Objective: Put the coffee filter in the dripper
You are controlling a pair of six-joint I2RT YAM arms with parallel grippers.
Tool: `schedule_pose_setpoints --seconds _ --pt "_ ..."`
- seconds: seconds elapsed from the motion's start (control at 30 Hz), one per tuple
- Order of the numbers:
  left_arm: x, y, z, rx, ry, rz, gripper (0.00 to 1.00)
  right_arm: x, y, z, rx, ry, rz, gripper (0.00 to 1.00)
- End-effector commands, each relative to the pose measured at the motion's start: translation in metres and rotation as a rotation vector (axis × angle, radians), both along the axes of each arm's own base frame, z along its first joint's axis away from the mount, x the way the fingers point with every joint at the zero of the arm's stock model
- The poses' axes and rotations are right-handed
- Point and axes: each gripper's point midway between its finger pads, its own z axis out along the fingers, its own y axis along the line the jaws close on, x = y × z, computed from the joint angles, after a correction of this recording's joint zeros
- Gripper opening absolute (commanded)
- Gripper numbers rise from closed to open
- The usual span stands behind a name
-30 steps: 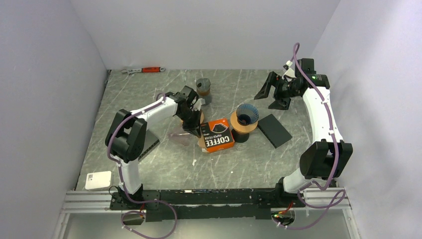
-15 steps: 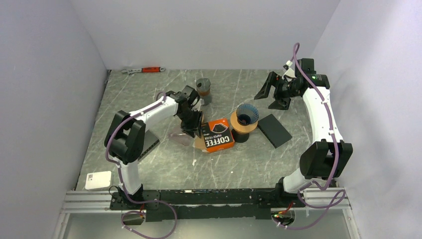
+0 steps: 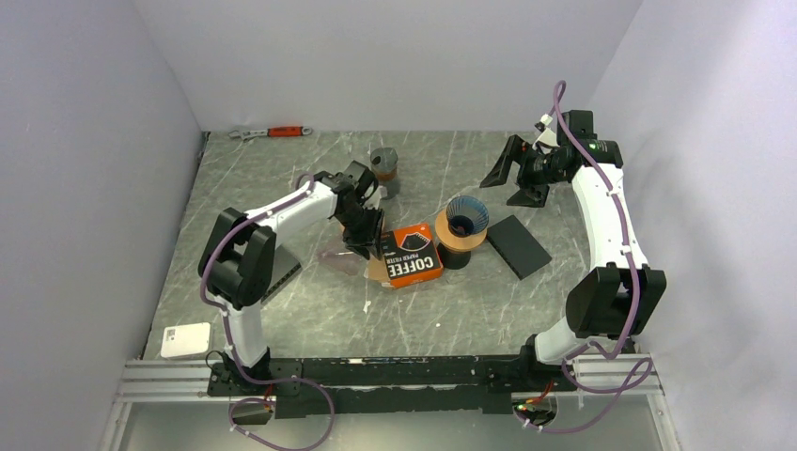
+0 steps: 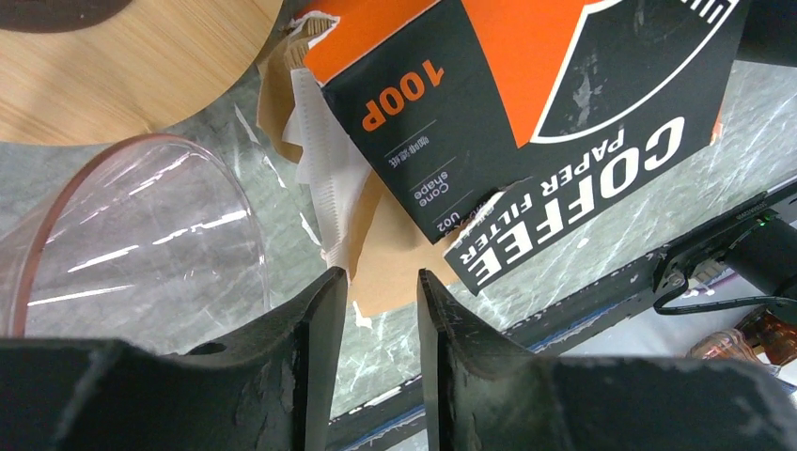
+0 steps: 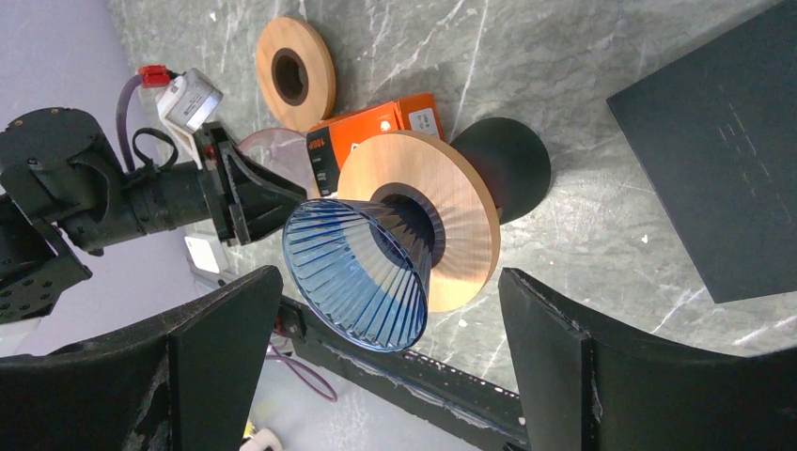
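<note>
An orange-and-black coffee filter box (image 3: 412, 254) lies on the table with its end torn open. White filter paper (image 4: 324, 178) and brown filter paper (image 4: 395, 272) poke out of that end. My left gripper (image 4: 381, 282) is open by a narrow gap just short of these papers, with nothing between its fingers. The dripper (image 5: 362, 272) is a blue ribbed cone on a wooden collar and black stand; it stands right of the box (image 3: 467, 218). Farther back right, my right gripper (image 3: 512, 183) stands wide open and empty, facing the dripper.
A clear glass cone (image 4: 141, 235) lies left of the box, next to a wooden ring (image 5: 294, 73). A black slab (image 3: 518, 245) lies right of the dripper. A grey cup (image 3: 383, 167), a red-handled wrench (image 3: 273, 132) and a small white box (image 3: 185, 339) also sit on the table.
The left jaws, shut a second ago, have parted to a narrow gap at the box's torn end. The right arm has not moved.
</note>
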Motion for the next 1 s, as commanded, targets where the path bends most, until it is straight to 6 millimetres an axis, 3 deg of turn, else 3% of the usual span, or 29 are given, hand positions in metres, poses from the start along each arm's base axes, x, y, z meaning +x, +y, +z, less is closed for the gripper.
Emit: schedule_pose_setpoints --seconds 0.0,0.17,0.37,0.63,0.97 --pt "0.012 -0.011 0.006 -0.034 -0.034 -0.005 0.41 0.001 -0.001 0.007 -0.002 -0.031 0.006 0.91" --pt "0.014 -0.013 0.001 -0.036 -0.029 -0.007 0.41 0.002 -0.001 0.008 -0.002 -0.034 0.005 0.91" --pt "0.016 -0.017 -0.001 -0.051 -0.028 -0.012 0.33 0.002 -0.002 0.010 -0.005 -0.038 0.004 0.91" --pt "0.018 -0.021 0.012 -0.075 -0.051 -0.018 0.00 0.002 -0.001 0.011 -0.004 -0.037 0.003 0.91" --pt "0.005 0.002 0.015 0.013 -0.050 0.001 0.00 0.006 -0.001 0.012 -0.002 -0.041 0.007 0.91"
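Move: The coffee filter edges, sticking out of the coffee box's left end, are just beyond the left fingertips: about 1 cm forward, 1 cm right and 2 cm below. The box's middle is some 8 cm to the hand's right; the wooden ring stands about 6 cm ahead and 3 cm left, the clear cup 7 cm left and level with it. From the idle right hand, the filter lies some 24 cm left, 6 cm back and 19 cm below. The left hand dips about 1.5 cm onto the filter edge, shuts its half-open fingers, then rises slightly, easing forward-right. ##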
